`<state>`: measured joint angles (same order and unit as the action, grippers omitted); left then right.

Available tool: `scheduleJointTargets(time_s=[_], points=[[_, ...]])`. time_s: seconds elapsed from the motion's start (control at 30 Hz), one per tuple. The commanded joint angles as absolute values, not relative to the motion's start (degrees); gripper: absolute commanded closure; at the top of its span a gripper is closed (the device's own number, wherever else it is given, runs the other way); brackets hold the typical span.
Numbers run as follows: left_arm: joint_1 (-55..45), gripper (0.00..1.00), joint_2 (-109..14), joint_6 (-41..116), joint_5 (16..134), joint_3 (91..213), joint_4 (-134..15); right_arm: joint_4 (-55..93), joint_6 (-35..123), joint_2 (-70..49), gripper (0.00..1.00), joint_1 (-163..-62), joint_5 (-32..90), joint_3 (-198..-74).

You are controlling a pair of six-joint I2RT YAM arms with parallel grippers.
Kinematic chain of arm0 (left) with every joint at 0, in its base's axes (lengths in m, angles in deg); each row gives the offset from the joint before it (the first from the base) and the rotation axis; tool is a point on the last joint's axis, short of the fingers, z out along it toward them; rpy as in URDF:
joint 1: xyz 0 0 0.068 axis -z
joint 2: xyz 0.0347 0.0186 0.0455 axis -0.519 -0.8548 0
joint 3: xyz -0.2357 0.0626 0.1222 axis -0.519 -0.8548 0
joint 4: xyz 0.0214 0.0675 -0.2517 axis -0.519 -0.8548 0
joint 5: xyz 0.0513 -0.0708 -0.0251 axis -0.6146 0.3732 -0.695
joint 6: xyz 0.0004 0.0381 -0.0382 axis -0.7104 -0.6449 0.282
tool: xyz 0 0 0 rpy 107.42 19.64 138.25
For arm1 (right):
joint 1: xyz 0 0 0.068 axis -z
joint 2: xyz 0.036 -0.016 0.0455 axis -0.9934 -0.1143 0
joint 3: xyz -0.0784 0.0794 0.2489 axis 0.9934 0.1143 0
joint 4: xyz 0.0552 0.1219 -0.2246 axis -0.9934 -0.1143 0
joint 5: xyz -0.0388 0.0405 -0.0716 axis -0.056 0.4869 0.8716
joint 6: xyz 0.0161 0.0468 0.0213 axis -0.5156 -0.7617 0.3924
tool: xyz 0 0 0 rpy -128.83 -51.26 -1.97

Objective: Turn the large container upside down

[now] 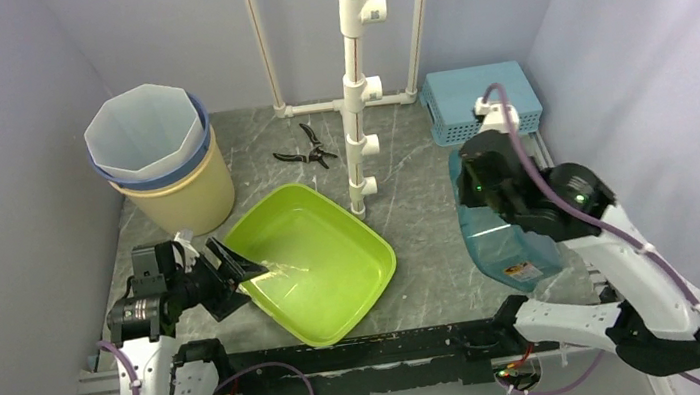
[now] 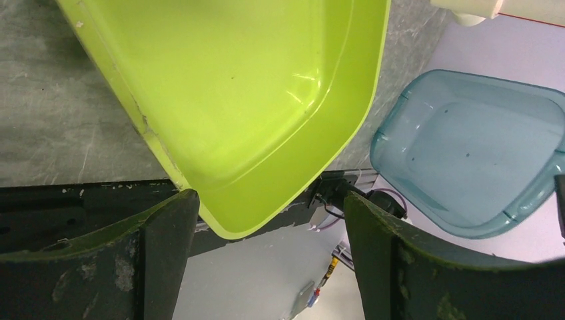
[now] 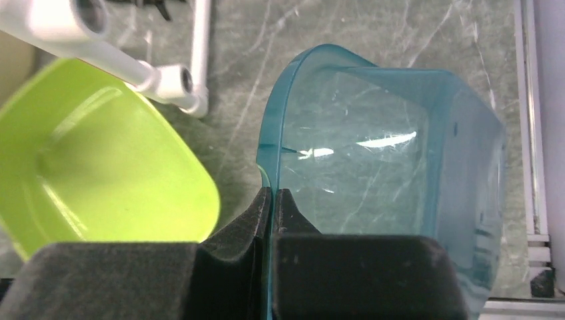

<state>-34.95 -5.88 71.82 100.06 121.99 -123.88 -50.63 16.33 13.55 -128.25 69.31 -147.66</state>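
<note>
A lime green tub (image 1: 319, 262) sits open side up at the table's middle; it also shows in the left wrist view (image 2: 246, 100) and the right wrist view (image 3: 100, 160). A translucent blue container (image 1: 502, 234) is tipped up on its side at the right, its opening facing left (image 3: 380, 153) (image 2: 473, 153). My right gripper (image 3: 273, 193) is shut on the blue container's rim, and in the top view (image 1: 468, 205) its fingers are hidden under the wrist. My left gripper (image 1: 239, 271) is open at the green tub's left edge, with nothing between the jaws (image 2: 266, 207).
A beige bucket with a white liner (image 1: 160, 160) stands at the back left. Black pliers (image 1: 305, 151) lie behind the tub. A white pipe stand (image 1: 357, 86) rises at the back centre. A blue basket (image 1: 480, 101) sits at the back right. A black rail (image 1: 366, 357) runs along the near edge.
</note>
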Motion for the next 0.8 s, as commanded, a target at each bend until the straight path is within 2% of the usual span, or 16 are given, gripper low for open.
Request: scheduleJointTargets(time_s=[0.0, 0.77], points=[[-34.9, 0.15, -4.5, 71.9, 99.7, 120.9, -123.9, -45.5, 18.8, 13.6, 1.0, -128.2, 69.4, -143.8], [-34.9, 0.16, -3.9, 72.4, 99.6, 120.2, -124.6, -36.3, 17.3, 13.0, 1.0, -128.2, 66.0, -128.3]])
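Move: The right hand holds the large teal container by its rim; the clear table spot it is bound for lies some 30 cm below, about 8 cm right and 2 cm ahead. From this hand, at table level, the lime container sits about 41 cm left and 5 cm ahead, the white post's foot roughly 27 cm left and 17 cm ahead, and the blue basket some 42 cm ahead and 8 cm right. From the left hand, that spot is roughly 70 cm right, 10 cm ahead and 15 cm below. Still pinching the large container's rim, the right hand lowers it some 9 cm towards the table, tipping slightly downward. ##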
